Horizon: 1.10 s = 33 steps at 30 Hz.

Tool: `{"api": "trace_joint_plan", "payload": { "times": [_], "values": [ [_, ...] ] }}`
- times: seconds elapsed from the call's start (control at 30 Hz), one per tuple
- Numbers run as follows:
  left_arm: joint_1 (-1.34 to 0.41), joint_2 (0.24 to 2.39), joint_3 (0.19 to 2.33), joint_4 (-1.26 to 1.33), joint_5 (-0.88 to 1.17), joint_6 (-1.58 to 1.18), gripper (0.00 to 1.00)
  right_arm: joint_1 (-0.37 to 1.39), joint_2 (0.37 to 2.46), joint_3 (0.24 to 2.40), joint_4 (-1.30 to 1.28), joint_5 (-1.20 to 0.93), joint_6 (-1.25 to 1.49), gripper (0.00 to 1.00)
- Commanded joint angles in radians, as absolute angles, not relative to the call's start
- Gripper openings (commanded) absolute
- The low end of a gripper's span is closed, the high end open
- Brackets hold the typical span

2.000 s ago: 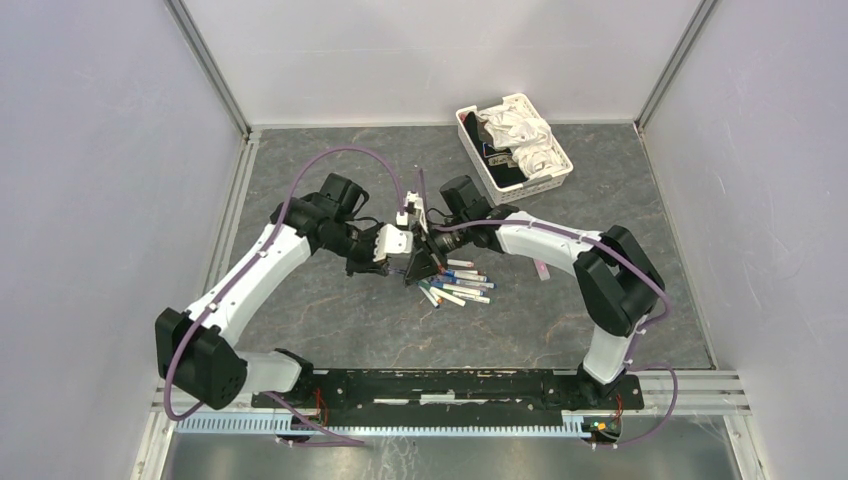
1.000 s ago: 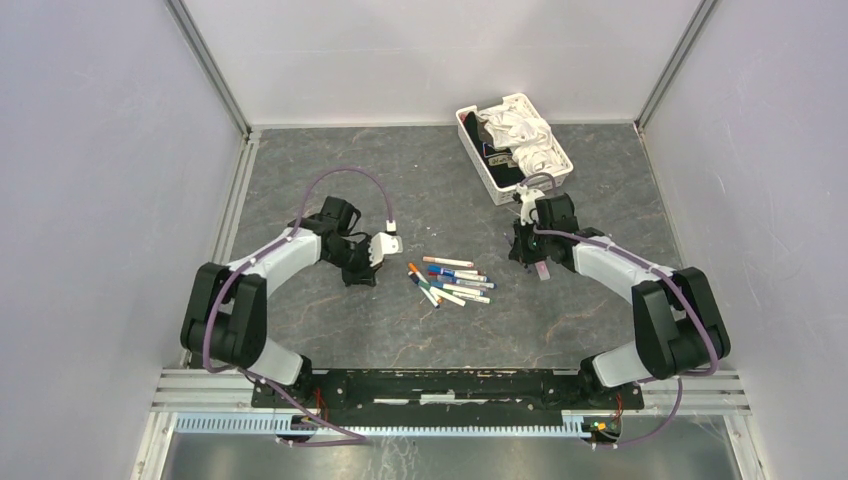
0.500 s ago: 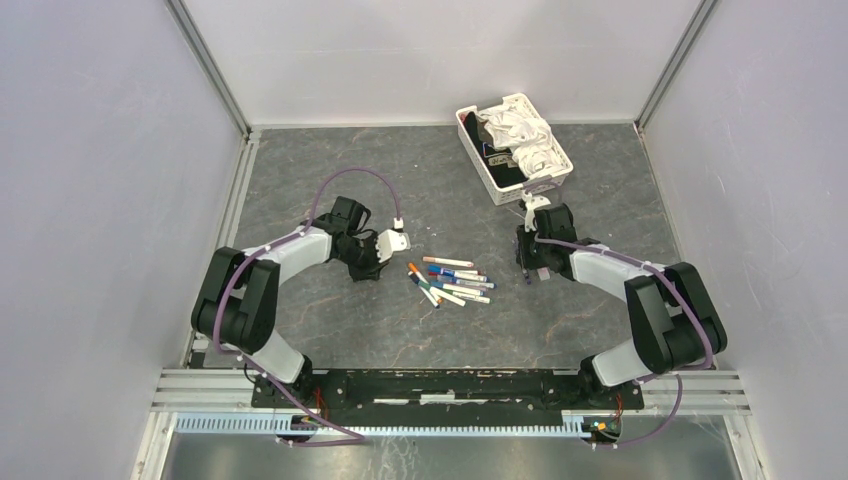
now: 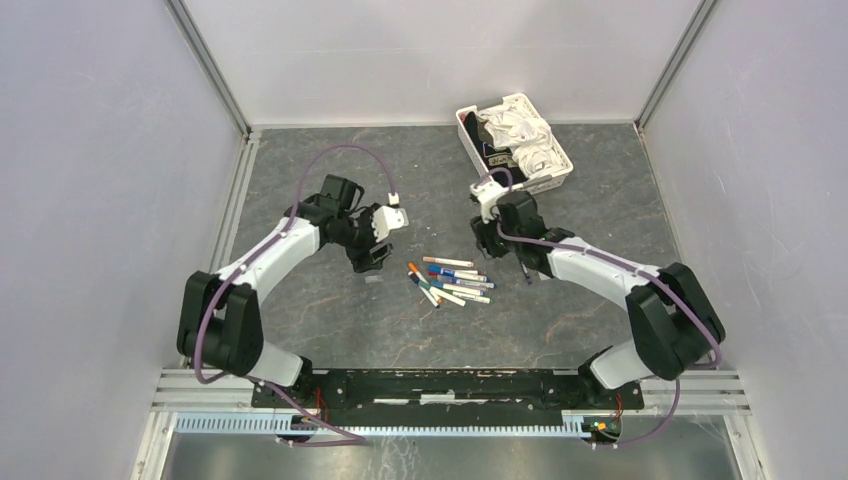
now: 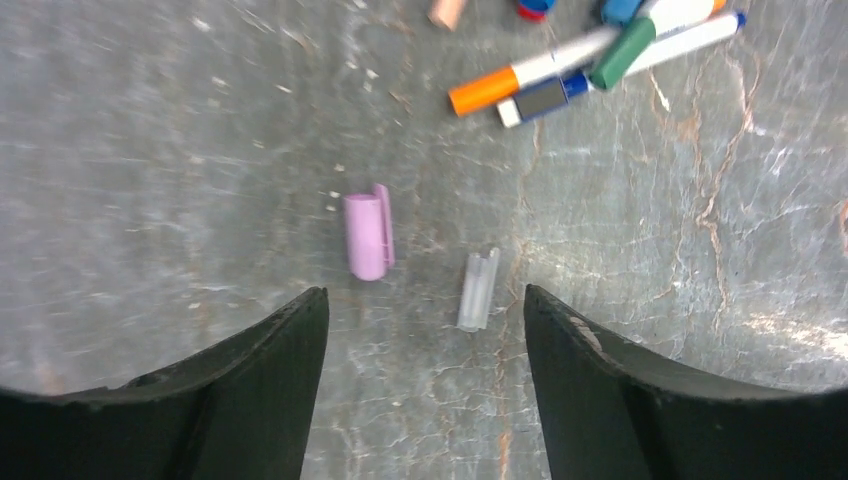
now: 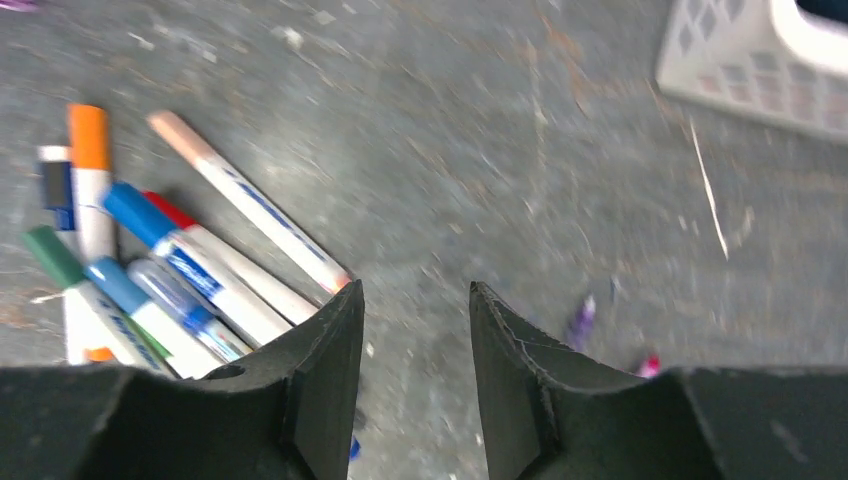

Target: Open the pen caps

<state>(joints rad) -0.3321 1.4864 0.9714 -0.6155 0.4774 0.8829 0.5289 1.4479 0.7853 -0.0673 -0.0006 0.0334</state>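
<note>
Two pen caps lie on the table just ahead of my left gripper [image 5: 425, 296]: a pink cap [image 5: 367, 235] and a clear cap [image 5: 478, 290]. That gripper is open, with nothing between its fingers. The pens [image 4: 450, 283] lie in a loose heap at the table's middle, most with their coloured caps on, such as an orange-capped pen [image 5: 530, 72] and a blue-capped pen [image 6: 190, 262]. My right gripper [image 6: 415, 292] is open and empty, hovering just right of the heap. In the top view the left gripper [image 4: 370, 258] and the right gripper [image 4: 490, 240] flank the heap.
A white basket [image 4: 515, 145] holding cloth stands at the back right, and its corner [image 6: 740, 60] shows in the right wrist view. A small purple piece [image 6: 580, 320] and a pink-red piece [image 6: 648, 366] lie right of the right gripper. Grey walls enclose the table.
Both grippers have opened. The pink cap now lies loose on the table before the left gripper. The right arm has swung left and back, from the table's right side toward the heap of pens.
</note>
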Motion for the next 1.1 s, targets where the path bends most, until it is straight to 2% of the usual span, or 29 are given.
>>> {"api": "trace_joint_plan", "payload": {
  "times": [0.0, 0.03, 0.07, 0.27, 0.63, 0.8, 1.07],
  "values": [
    [-0.311, 1.404, 1.090, -0.709, 0.519, 0.812, 0.79, 0.588, 1.529, 0.900, -0.063, -0.082, -0.096, 0.48],
    [-0.307, 1.395, 1.116, -0.726, 0.519, 0.798, 0.80, 0.594, 1.552, 0.915, -0.066, -0.111, -0.110, 0.48],
    [-0.300, 1.387, 1.143, -0.745, 0.520, 0.786, 0.91, 0.599, 1.579, 0.932, -0.071, -0.128, -0.118, 0.48],
    [-0.286, 1.351, 1.269, -0.834, 0.494, 0.716, 1.00, 0.637, 1.717, 1.056, -0.160, -0.213, -0.181, 0.45],
    [-0.278, 1.318, 1.298, -0.825, 0.500, 0.634, 1.00, 0.663, 1.824, 1.118, -0.226, -0.261, -0.212, 0.43],
    [-0.277, 1.334, 1.330, -0.840, 0.534, 0.616, 1.00, 0.664, 1.869, 1.145, -0.241, -0.235, -0.216, 0.31],
    [-0.277, 1.330, 1.310, -0.860, 0.541, 0.655, 1.00, 0.664, 1.879, 1.182, -0.247, -0.220, -0.219, 0.24]
  ]
}}
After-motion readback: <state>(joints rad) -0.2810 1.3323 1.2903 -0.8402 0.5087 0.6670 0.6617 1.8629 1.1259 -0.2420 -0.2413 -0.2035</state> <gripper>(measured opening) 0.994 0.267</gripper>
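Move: Lying flat about 11 cm to the right hand's left, 1 cm nearer the base and some 6 cm below, is the peach-capped pen. The blue-capped marker lies about 3 cm back and 3 cm right of that pen; the dark uncapped pen is 10 cm right of the hand and 4 cm back. From the left hand, the peach-capped pen is roughly 20 cm right and 3 cm ahead, the clear cap just under it about 1 cm back, and the pink cap 5 cm ahead and 1 cm right. Sweeping left about 9 cm towards the peach-capped pen, the right hand turns some 25 degrees counter-clockwise, then sinks about 6 cm with its fingers tipping a little steeper, and narrows its half-open fingers onto both sides of the white barrel. Meanwhile the empty left hand rises some 14 cm away from the clear cap and opens fully. ##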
